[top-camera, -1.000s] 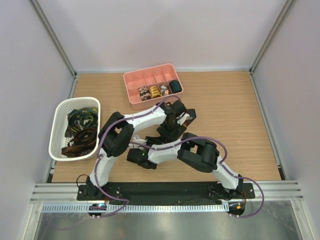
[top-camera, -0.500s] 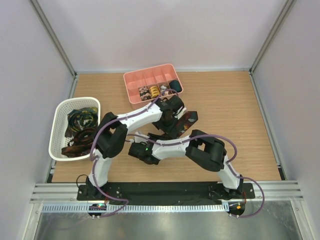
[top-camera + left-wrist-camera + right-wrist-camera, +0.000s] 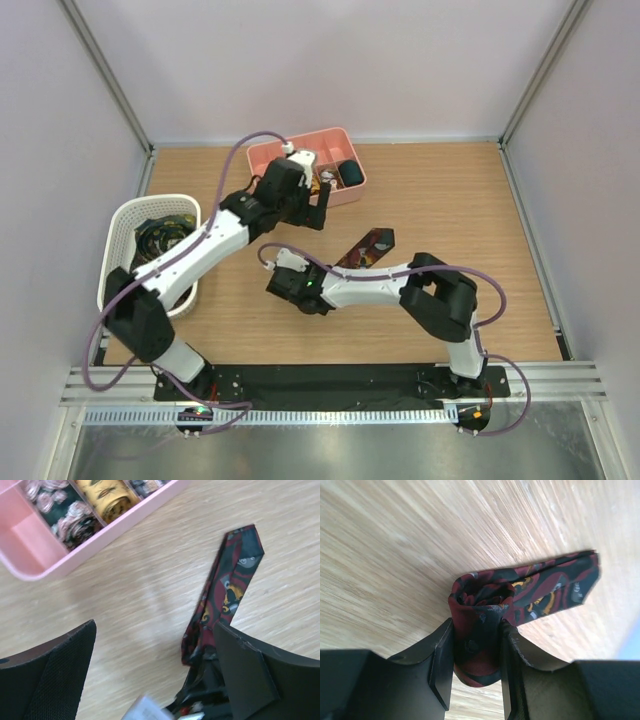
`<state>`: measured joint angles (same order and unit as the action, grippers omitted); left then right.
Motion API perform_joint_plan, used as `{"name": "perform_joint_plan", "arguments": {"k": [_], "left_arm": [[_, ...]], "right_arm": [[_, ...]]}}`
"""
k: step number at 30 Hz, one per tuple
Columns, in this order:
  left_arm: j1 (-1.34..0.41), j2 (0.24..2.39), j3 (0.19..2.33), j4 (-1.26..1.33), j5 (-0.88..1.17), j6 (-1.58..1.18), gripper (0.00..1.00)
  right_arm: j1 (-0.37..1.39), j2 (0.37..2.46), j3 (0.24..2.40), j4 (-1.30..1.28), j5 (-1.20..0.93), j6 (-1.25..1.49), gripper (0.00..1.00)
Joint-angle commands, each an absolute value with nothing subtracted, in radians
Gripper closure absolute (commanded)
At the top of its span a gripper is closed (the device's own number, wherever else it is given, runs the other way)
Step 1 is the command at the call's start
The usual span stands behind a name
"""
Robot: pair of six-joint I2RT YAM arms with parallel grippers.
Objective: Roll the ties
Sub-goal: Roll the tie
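A dark red tie (image 3: 367, 246) with yellow prints lies on the wooden table, its pointed end toward the far right. Its near end is wound into a small roll (image 3: 479, 625). My right gripper (image 3: 476, 645) is shut on that roll, low over the table (image 3: 312, 282), and the flat tail (image 3: 555, 587) stretches away from it. My left gripper (image 3: 318, 212) hangs open and empty above the table, between the pink tray and the tie (image 3: 231, 582); its fingers (image 3: 55, 672) stand wide apart. Rolled ties (image 3: 107, 492) sit in the pink tray's compartments.
The pink divided tray (image 3: 262, 158) stands at the back of the table, with a bare compartment (image 3: 32, 540) on its left side. A white mesh basket (image 3: 118, 262) at the left holds several loose ties (image 3: 160, 242). The left arm reaches diagonally over the table beside the basket.
My left gripper opened wide and left the tie, swinging up and left toward the pink tray. The right gripper stayed shut on the roll, shifting slightly.
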<state>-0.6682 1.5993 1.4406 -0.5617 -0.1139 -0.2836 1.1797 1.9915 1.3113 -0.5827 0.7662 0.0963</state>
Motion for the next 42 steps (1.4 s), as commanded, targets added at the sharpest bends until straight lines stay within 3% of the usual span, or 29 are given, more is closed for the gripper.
{"name": "perform_joint_plan", "arguments": {"k": [1, 6, 17, 29, 36, 42], "left_arm": [[-0.641, 1.455, 1.263, -0.373, -0.185, -0.398, 0.00], [-0.609, 1.257, 1.051, -0.227, -0.204, -0.477, 0.00], [-0.607, 1.115, 0.738, -0.040, -0.232, -0.548, 0.00], [-0.609, 1.166, 0.621, 0.130, -0.071, -0.411, 0.00], [-0.687, 1.224, 0.451, 0.577, 0.078, -0.206, 0.00], [-0.732, 1.354, 0.532, 0.563, 0.199, -0.042, 0.00]], "right_arm": [[1.112, 1.892, 1.255, -0.519, 0.580, 0.199, 0.99], [1.014, 1.760, 1.125, -0.401, 0.391, 0.244, 0.99], [0.822, 1.637, 0.950, -0.242, -0.012, 0.291, 0.99], [0.574, 1.687, 0.828, -0.081, -0.417, 0.350, 0.99], [0.476, 1.735, 0.772, 0.049, -0.616, 0.374, 0.99], [0.422, 1.808, 0.744, 0.155, -0.771, 0.425, 0.98]]}}
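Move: My right fingers still clasp the rolled part of the tie; the flat strip left to roll has its middle about 8 cm to their right, 5 cm ahead and 3 cm lower. My open left hand is well above: the roll is some 9 cm back, 6 cm right and 17 cm below it. The pink bin's middle lies about 11 cm ahead of my left hand, 16 cm below and neither left nor right. I roll the tie with my right hand: keeping the roll clasped, I turn the wrist over to the right by some 85 degrees while creeping about 5 cm right and forward along the strip. My left hand, wide open throughout, swings left out of the way, then sinks and draws back, finally sweeping right again towards the roll, its fingers swinging clockwise; overall it drops about 12 cm and comes 9 cm back. ##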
